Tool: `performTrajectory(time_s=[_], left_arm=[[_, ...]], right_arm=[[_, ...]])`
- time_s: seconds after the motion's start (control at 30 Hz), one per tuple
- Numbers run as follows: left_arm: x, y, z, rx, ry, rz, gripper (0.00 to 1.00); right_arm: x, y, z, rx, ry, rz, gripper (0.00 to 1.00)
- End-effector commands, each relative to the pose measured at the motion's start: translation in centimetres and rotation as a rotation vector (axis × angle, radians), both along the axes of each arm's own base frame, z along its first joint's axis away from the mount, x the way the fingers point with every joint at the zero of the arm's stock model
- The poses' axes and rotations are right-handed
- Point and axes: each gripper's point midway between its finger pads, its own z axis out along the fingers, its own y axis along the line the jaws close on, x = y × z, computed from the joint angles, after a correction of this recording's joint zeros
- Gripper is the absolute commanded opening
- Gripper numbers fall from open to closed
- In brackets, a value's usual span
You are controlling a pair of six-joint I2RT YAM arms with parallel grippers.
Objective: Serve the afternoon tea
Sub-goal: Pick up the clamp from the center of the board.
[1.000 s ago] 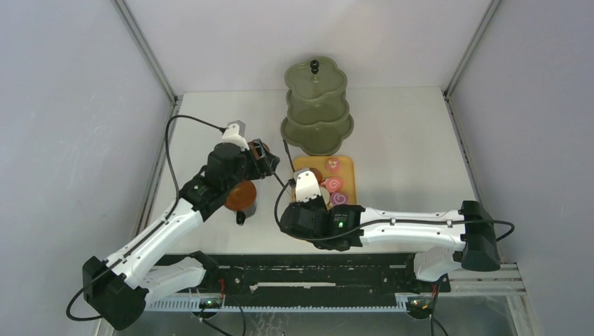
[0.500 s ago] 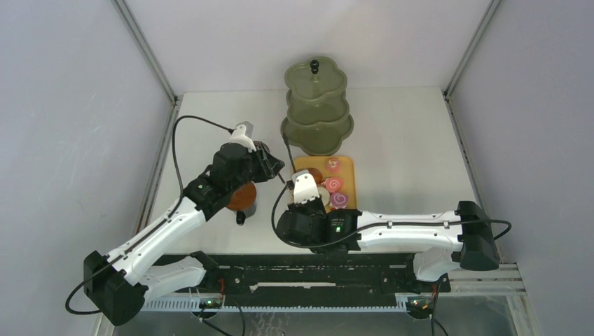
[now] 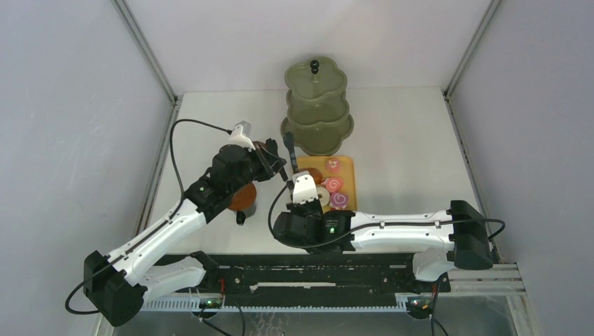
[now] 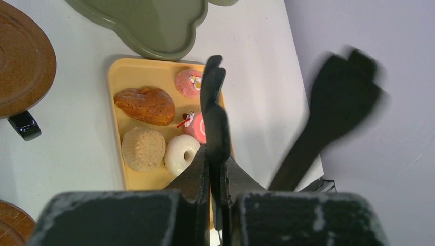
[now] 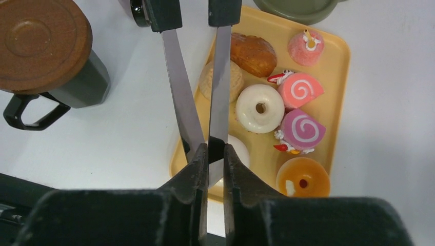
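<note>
The black tongs [image 3: 289, 152] hang over the table between both arms. My left gripper [image 4: 218, 169] is shut on one black tong arm [image 4: 215, 110]; the other arm [image 4: 333, 102] is blurred at the right. My right gripper [image 5: 215, 151] pinches a steel blade [image 5: 220, 87] near the tongs' hinge end. Below lies the yellow tray [image 5: 336, 102] with a white donut [image 5: 260, 108], pink swirl cakes [image 5: 301, 128] and a brown bun [image 5: 255, 54]. The green three-tier stand [image 3: 316, 105] rises behind the tray. A dark cup with a brown saucer on top [image 5: 41, 46] is left of the tray.
An orange donut [image 5: 302, 179] and a small pink one [image 5: 307, 47] also lie on the tray. A second brown saucer [image 4: 10, 225] shows at the left wrist view's lower left corner. Grey walls close in the table [image 3: 406, 133] on three sides.
My left gripper has closed onto the tongs' black arm. The tongs have tilted up toward the stand, and the right arm has slid slightly back and left.
</note>
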Motion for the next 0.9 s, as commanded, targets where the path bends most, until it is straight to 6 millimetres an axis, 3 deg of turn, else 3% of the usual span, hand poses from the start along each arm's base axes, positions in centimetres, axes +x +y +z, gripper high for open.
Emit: performTrajectory(time_s=[0.0, 0.1, 0.2, 0.43, 0.57, 0.63, 0.87], left_arm=[[0.1, 0.5, 0.6, 0.010, -0.077, 0.009, 0.00], [0.1, 0.4, 0.6, -0.008, -0.080, 0.020, 0.00], [0.3, 0.2, 0.5, -0.013, -0.080, 0.030, 0.00], [0.6, -0.4, 0.2, -0.021, -0.078, 0.038, 0.00], [0.6, -0.9, 0.2, -0.022, -0.075, 0.031, 0.00], [0.5, -1.2, 0.1, -0.021, -0.073, 0.030, 0.00], [0.3, -1.2, 0.0, -0.029, -0.074, 0.036, 0.00]], right_arm=[[1.1, -0.1, 1.8, 0.090, -0.033, -0.054, 0.23], [1.5, 0.2, 2.4, 0.110, -0.039, -0.048, 0.35], [1.9, 0.4, 3.1, 0.132, -0.047, -0.042, 0.40], [3.1, 0.7, 4.3, 0.167, -0.062, -0.034, 0.42], [3.7, 1.2, 4.0, 0.137, -0.063, -0.043, 0.42], [4.2, 1.9, 4.9, 0.145, -0.074, -0.048, 0.43], [6.2, 2.5, 4.7, 0.105, -0.082, -0.084, 0.42]])
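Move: Next for the right hand is the clamp's black grip section, about 8 cm ahead, 3 cm left and 5 cm above; the left hand already grips one black arm there, so the clamp lies right at its fingers. From the right hand, the pastry tray lies about 2 cm ahead, 6 cm right and 16 cm below, and the nearer brown-lidded mug 2 cm ahead, 20 cm left and 14 cm below. Right fingers open off the clamp's metal end and reach forward, up and left about 6 cm towards its grips. ##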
